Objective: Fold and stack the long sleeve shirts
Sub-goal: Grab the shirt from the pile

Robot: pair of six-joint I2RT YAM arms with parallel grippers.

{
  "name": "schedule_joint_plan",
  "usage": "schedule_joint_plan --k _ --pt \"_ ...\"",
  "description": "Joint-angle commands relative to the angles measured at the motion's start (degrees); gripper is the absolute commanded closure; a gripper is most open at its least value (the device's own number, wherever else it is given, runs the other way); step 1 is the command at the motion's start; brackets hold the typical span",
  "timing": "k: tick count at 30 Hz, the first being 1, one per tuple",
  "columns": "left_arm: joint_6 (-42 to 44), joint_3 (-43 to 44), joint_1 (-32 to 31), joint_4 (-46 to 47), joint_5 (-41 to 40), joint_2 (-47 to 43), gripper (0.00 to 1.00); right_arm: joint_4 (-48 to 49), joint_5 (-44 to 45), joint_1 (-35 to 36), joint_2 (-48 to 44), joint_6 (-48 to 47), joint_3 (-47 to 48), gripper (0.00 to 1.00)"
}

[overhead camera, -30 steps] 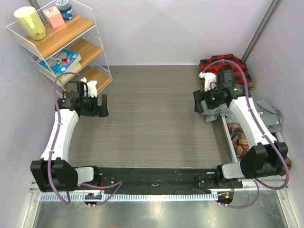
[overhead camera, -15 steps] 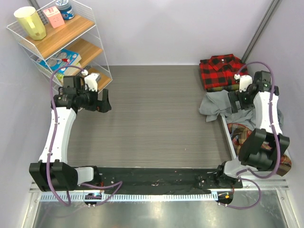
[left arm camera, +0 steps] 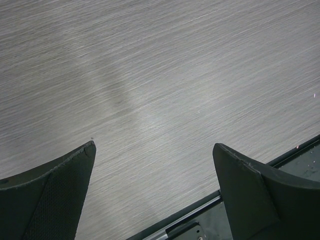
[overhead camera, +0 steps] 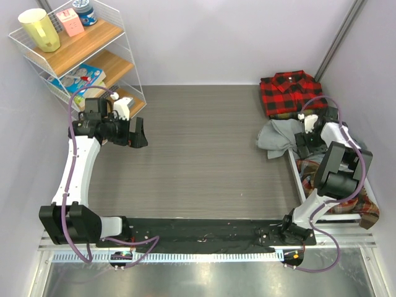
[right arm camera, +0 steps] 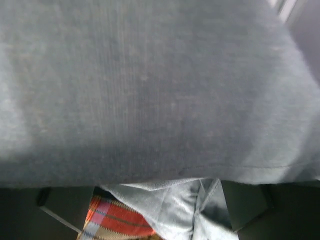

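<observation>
A red-and-black checked shirt lies folded at the back right of the table. In front of it a plain grey shirt lies crumpled, part on the table, part over the tray. My right gripper is down on it and stands open. In the right wrist view grey shirt cloth fills the frame and bunches between the right gripper fingers, with orange plaid shirt beneath. My left gripper hovers open over the bare left table, and the left wrist view shows nothing in the left gripper.
A white tray at the right edge holds plaid shirts. A wire shelf with a yellow cup, boxes and books stands at the back left. A black rail runs along the near edge. Walls close in on three sides.
My right arm swung from over the checked shirt to the right and came down on the grey shirt, baring the checked shirt. The left gripper drifted slightly right. Both stayed open.
</observation>
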Motion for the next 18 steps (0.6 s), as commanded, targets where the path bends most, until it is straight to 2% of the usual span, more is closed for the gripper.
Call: schedule_joint_plan --k 1,2,3,6,7,13,18 --pt "0.54 1.51 -0.18 0.3 1.54 0.03 0.0 5.85 2.38 -0.04 1.94 0.3 -2.53 0.18" --pt "0.45 1.42 -0.18 0.56 1.54 -0.06 0.0 5.06 2.21 -0.04 1.86 0.83 -2.61 0.29" --pt "0.36 1.42 -0.09 0.73 1.54 -0.06 0.0 4.71 1.25 -0.12 0.37 1.35 -2.44 0.56" --pt "0.45 1.59 -0.18 1.26 1.45 -0.49 0.0 1.73 -2.0 -0.12 -4.53 3.37 0.0 0.95" --pt "0.45 1.51 -0.18 1.44 1.19 -0.76 0.0 0.76 -2.8 -0.12 -5.78 3.9 1.15 0.99" --pt "0.01 2.38 -0.18 1.88 0.31 -1.64 0.0 -6.89 -12.8 -0.12 -15.97 8.56 13.89 0.99" --pt "-0.6 2.3 -0.18 3.37 -0.4 -2.34 0.0 -12.34 -20.72 0.49 -16.95 12.86 26.64 0.99"
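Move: The grey shirt lies bunched right under the open right gripper, its middle straight below by about 2 cm, spilling left over the bin's rim. The folded red-and-black shirt is some 19 cm farther out and 7 cm to the left, at about the same height; the plaid shirt in the bin lies roughly 15 cm back, 9 cm right and 5 cm lower. From the left gripper, the grey shirt is about 62 cm to the right, level with it fore and aft, and some 18 cm down. Shut the right fingers from wide open onto the grey cloth between them, sinking barely half a centimetre as they close. Then, keeping the pinch, pull the shirt up and away from the bin, about 16 cm and speeding up, easing a few centimetres forward near the end while the fingertips swing forward some 25 degrees. ##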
